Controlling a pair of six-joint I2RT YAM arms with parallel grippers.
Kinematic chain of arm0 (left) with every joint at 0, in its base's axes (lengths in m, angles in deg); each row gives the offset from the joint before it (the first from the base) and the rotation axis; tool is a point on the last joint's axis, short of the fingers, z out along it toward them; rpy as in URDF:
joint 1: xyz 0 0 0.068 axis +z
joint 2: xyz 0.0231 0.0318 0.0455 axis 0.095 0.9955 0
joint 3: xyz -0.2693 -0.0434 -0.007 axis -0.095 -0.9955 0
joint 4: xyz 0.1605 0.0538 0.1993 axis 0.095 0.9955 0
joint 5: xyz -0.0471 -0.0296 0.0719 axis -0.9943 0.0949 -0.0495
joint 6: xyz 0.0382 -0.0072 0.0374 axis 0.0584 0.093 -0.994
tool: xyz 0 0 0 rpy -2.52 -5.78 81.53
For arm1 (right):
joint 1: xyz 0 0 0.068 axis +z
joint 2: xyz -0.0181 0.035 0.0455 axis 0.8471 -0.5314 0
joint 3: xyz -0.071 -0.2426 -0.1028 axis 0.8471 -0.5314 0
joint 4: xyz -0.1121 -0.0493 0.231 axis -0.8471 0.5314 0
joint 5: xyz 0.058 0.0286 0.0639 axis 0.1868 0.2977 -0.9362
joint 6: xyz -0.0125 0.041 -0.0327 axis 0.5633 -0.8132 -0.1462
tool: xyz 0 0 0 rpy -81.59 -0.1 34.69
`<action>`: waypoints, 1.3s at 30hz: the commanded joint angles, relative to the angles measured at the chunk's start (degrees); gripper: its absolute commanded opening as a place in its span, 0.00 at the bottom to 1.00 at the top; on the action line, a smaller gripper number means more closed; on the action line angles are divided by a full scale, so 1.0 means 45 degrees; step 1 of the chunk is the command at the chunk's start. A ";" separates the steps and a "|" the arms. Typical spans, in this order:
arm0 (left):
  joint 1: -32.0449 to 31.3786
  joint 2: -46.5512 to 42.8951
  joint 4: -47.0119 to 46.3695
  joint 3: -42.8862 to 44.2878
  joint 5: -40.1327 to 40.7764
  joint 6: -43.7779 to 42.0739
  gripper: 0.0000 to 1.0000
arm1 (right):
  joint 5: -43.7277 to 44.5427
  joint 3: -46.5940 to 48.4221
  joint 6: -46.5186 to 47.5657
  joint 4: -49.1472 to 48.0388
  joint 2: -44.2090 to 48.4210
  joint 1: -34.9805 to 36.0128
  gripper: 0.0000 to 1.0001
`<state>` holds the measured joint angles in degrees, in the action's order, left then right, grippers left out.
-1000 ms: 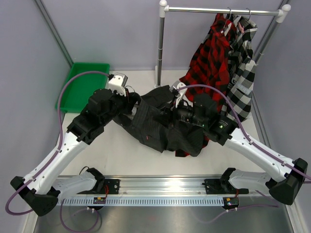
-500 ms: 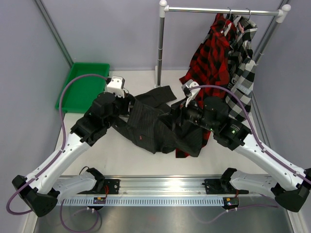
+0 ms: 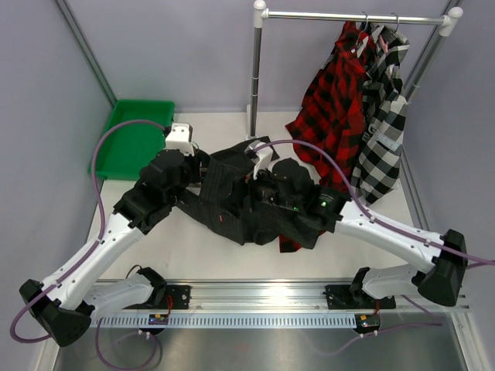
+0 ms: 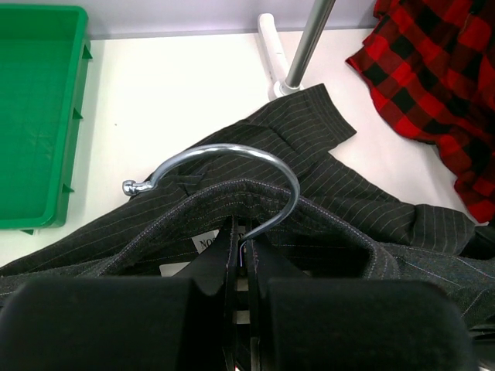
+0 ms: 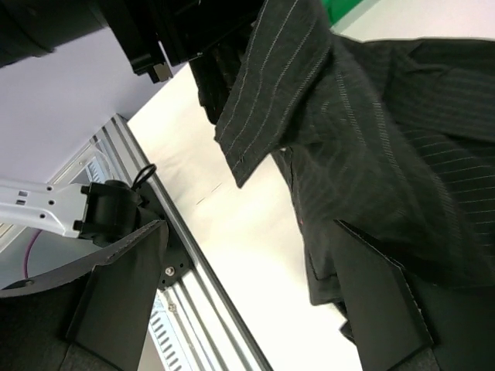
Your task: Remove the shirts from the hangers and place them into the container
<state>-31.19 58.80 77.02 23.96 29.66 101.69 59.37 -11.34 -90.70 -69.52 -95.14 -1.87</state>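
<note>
The dark charcoal pinstriped shirt (image 3: 232, 210) is held up over the table between the arms, still on its hanger. My left gripper (image 4: 244, 232) is shut on the neck of that hanger's metal hook (image 4: 224, 148), inside the shirt's collar (image 4: 340, 193). My right gripper (image 5: 249, 224) stands wide open just above the same shirt (image 5: 371, 139), with nothing between its fingers; in the top view it (image 3: 249, 188) hovers over the shirt's middle. The green container (image 3: 131, 139) sits at the far left, also seen as a green tray (image 4: 31, 116).
A red-and-black plaid shirt (image 3: 332, 100) and a black-and-white plaid shirt (image 3: 387, 124) hang from the metal rail (image 3: 348, 14) at the back right. The rail's upright post (image 3: 255, 77) stands just behind the charcoal shirt. An aluminium rail (image 3: 255, 297) runs along the near edge.
The right gripper has opened and its arm has swung left over the charcoal shirt. The left arm, still holding the hanger, has shifted slightly left, dragging the shirt with it.
</note>
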 commanded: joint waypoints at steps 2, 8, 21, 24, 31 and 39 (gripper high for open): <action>0.0037 -0.0482 -0.1138 -0.0087 0.0656 0.0244 0.00 | 0.1282 0.0349 -0.1516 -0.2043 -0.0882 0.0789 0.94; 0.0037 -0.0676 -0.1138 -0.0165 0.0772 0.0401 0.00 | 0.2044 0.0581 -0.2534 -0.3510 -0.2365 0.1025 0.90; 0.0037 -0.0853 -0.1275 -0.0302 0.0675 0.0460 0.00 | 0.3062 0.0759 -0.2984 -0.4409 -0.3403 0.1123 0.55; 0.0037 -0.0853 -0.1294 -0.0302 0.0636 0.0460 0.00 | 0.3217 0.0817 -0.2965 -0.4430 -0.3384 0.1123 0.42; 0.0037 -0.0833 -0.1275 -0.0302 0.0578 0.0382 0.00 | 0.4153 0.0485 -0.2907 -0.3846 -0.2662 0.1123 0.00; 0.0018 -0.0814 -0.1275 -0.0282 0.0558 0.0206 0.00 | 0.5209 -0.0003 -0.2282 -0.2712 -0.1022 0.1123 0.00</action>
<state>-31.19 56.31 76.89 22.52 30.78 103.03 77.69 -11.08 -102.90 -82.38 -104.45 2.74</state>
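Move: Some 7 cm left of the open right hand, 4 cm ahead and 4 cm below, hangs the front edge of the dark pinstriped shirt. The hanger's neck, gripped by the left hand, is roughly 10 cm ahead and 11 cm left of the right hand, at about its height. The green container sits about 25 cm ahead, 36 cm left and 26 cm below. From the left hand, the shirt edge lies about 6 cm back, 4 cm right and 4 cm lower. Reaching left about 7 cm, and some 4 cm both down and forward, the wide-open right hand closes on the front edge of the pinstriped shirt beside the left gripper. With the edge pinched between its fingertips, it draws back right and up about 3 cm, having swung some 15 degrees clockwise. The left hand keeps its grip on the hanger's neck, almost still. ##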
